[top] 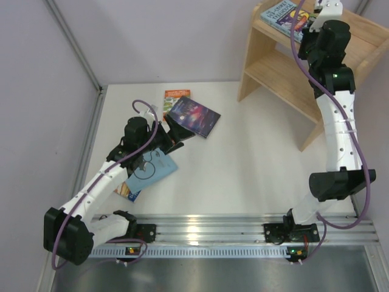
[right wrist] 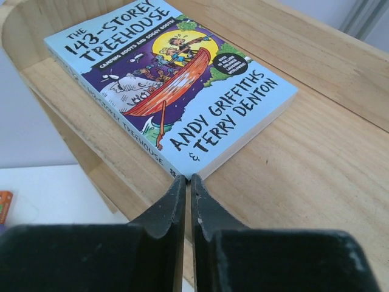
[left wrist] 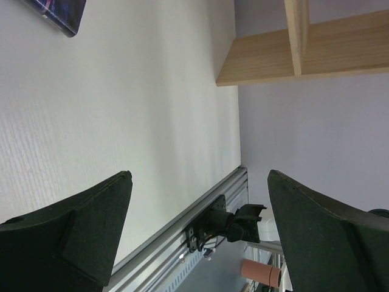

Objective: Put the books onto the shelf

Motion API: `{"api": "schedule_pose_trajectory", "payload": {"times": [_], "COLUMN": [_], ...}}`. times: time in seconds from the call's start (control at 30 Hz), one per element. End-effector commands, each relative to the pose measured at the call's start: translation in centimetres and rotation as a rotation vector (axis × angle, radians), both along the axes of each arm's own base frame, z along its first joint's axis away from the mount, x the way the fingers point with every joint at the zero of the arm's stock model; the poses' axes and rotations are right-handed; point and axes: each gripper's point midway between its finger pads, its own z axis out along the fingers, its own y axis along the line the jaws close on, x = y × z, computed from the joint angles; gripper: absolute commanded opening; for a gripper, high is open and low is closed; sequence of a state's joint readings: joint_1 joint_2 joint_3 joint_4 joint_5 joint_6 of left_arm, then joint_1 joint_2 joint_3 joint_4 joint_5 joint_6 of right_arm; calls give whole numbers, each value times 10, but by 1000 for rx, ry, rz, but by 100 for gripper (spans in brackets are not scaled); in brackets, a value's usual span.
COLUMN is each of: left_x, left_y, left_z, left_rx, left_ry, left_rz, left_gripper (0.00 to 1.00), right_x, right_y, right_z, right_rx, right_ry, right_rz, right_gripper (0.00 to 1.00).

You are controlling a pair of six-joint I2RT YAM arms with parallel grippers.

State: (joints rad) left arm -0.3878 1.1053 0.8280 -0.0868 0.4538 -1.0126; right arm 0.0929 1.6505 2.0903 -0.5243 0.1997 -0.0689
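Note:
A colourful blue illustrated book (right wrist: 170, 79) lies flat on the top board of the wooden shelf (right wrist: 316, 164); the top view shows the same book (top: 281, 15) on the shelf (top: 285, 76). My right gripper (right wrist: 188, 177) is shut, its tips at the book's near corner with nothing between them. On the white table lie an orange book (top: 176, 96), a dark purple galaxy book (top: 196, 115), a light-blue book (top: 155, 165) and a colourful one (top: 126, 191) partly under my left arm. My left gripper (top: 178, 135) hovers open beside the purple book (left wrist: 58, 12), holding nothing.
An aluminium rail (top: 200, 228) carrying both arm bases runs along the near table edge. Grey wall panels close the left and back sides. The shelf's lower tier (left wrist: 292, 61) shows in the left wrist view. An orange-brown cylinder (left wrist: 261, 272) lies beyond the rail.

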Motion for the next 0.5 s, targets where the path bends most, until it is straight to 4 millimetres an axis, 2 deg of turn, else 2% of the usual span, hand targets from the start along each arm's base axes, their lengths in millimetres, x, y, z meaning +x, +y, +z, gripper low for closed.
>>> {"api": "schedule_pose_trajectory", "payload": {"times": [0.0,0.13,0.2,0.33,0.4,0.47], "left_x": [2,3,4,3,3,3], "left_y": [2,3,4,2,1,1], "left_z": [17,20,20,21,22,22], "left_rx": [10,22,24,11,9,9], "left_ry": [-77,-88,-89,-86,-86,-84], "left_rz": [-3,2,7,1,-2,-2], "left_gripper": [98,98,98,98,98,98], "right_x": [1,3,1,-7,-12,-16], "right_y": [37,32,26,5,-1,-2], "right_z": [45,47,48,46,45,43], "right_rx": [54,41,36,14,11,21], "right_ry": [-145,-151,-151,-145,-137,-130], "right_rz": [120,85,56,-54,-83,-90], "right_gripper": [3,6,13,19,23,31]}}
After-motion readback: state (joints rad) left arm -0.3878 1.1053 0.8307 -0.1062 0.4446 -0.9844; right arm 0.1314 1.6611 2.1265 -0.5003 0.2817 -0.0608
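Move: On the shelf's top board, the 143-Storey Treehouse book lies with its middle about 11 cm ahead of the right hand, 5 cm to its left and 1 cm below; the shut fingertips are at its near right corner. The shelf's left side panel stands beyond the book, some 17 cm ahead and 14 cm left of that hand. For the left hand, the book is roughly 30 cm ahead, 36 cm right and 22 cm higher. Rising about 1.5 cm from the book's near right corner, with a slight drift left that mostly comes early, the right hand tips its fingers up a few degrees. The shut fingers part to roughly a quarter of their range, ending the press of the closed tips at the corner and leaving them spread just above it. ##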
